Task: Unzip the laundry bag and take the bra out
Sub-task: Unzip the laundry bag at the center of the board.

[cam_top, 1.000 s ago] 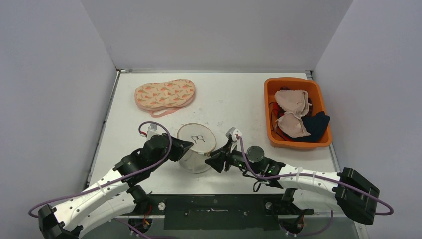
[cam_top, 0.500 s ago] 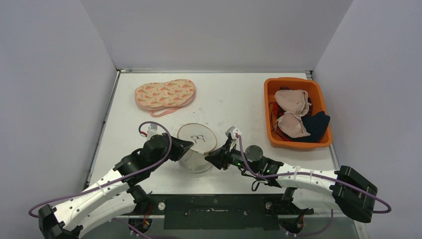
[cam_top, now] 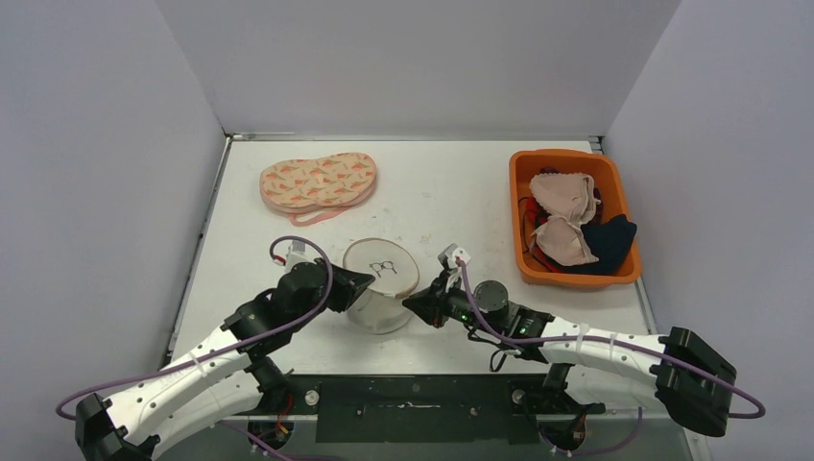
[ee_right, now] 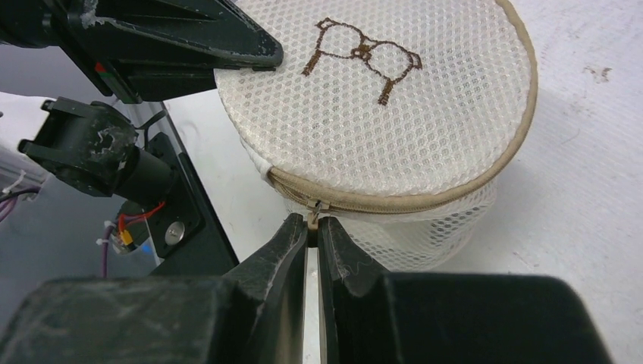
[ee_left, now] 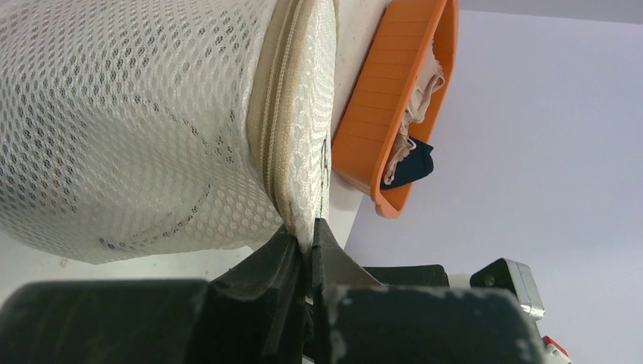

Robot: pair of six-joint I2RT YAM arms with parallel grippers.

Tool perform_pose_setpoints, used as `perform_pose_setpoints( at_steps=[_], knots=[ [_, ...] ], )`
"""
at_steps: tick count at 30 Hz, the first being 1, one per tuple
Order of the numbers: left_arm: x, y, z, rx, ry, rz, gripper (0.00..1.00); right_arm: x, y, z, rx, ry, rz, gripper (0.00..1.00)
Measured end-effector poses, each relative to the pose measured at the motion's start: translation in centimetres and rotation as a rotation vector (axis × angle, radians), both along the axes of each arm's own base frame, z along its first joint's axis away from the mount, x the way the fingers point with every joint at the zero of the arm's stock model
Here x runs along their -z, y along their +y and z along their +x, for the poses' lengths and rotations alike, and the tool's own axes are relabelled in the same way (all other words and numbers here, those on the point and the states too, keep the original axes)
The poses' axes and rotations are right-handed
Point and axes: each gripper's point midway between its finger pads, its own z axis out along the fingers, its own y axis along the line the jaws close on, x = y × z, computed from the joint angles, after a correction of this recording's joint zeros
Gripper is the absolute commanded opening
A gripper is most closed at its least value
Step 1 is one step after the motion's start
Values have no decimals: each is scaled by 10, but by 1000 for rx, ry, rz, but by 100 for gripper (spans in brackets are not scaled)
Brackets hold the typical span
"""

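Observation:
The laundry bag [cam_top: 381, 279] is a round white mesh drum with a tan zipper and a bra outline stitched on its lid. It stands on the table between both arms. My left gripper [cam_top: 358, 284] is shut on the lid's edge [ee_left: 307, 205] at the bag's left side. My right gripper [ee_right: 312, 225] is shut on the small zipper pull [ee_right: 312, 216] at the near right of the bag [ee_right: 379, 98]. The zipper looks closed all round. Through the mesh [ee_left: 136, 136] I cannot make out the bra inside.
An orange bin [cam_top: 523, 163] holding pale bras and dark cloth sits at the right. A carrot-patterned bra [cam_top: 319, 181] lies at the back left. Walls close in the table on three sides.
My right gripper has closed from partly open onto the zipper pull and edged slightly to the right. The left arm and the bag have stayed put.

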Motion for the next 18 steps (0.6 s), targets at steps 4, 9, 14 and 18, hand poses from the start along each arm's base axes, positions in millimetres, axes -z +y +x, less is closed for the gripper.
perform_pose_setpoints(
  at_steps=[4,9,14,18],
  knots=[
    [2,-5,0,28,-17,-5,0,3,-8,-2,33,-14,-42,5],
    [7,-24,2,128,-75,4,0,15,-16,-10,72,-40,-128,5],
    [18,-48,8,266,-117,34,0,30,-22,-27,91,-80,-230,5],
    [32,-70,12,402,-116,43,0,26,-28,-33,132,-115,-245,5]
  ],
)
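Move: The right fingers already pinch the zipper pull on the laundry bag's rim; the round embroidered lid's middle lies about 7 cm ahead and 4 cm left, roughly level with them. The left hand already pinches the lid's left edge, with the zipper pull some 5 cm back, 6 cm right and 2 cm below. From the left hand the patterned bag lies about 18 cm ahead, 10 cm left and 15 cm down. Still pinching, left carries the rim 7 cm right, sinking; right draws the zipper pull back, down and right. ##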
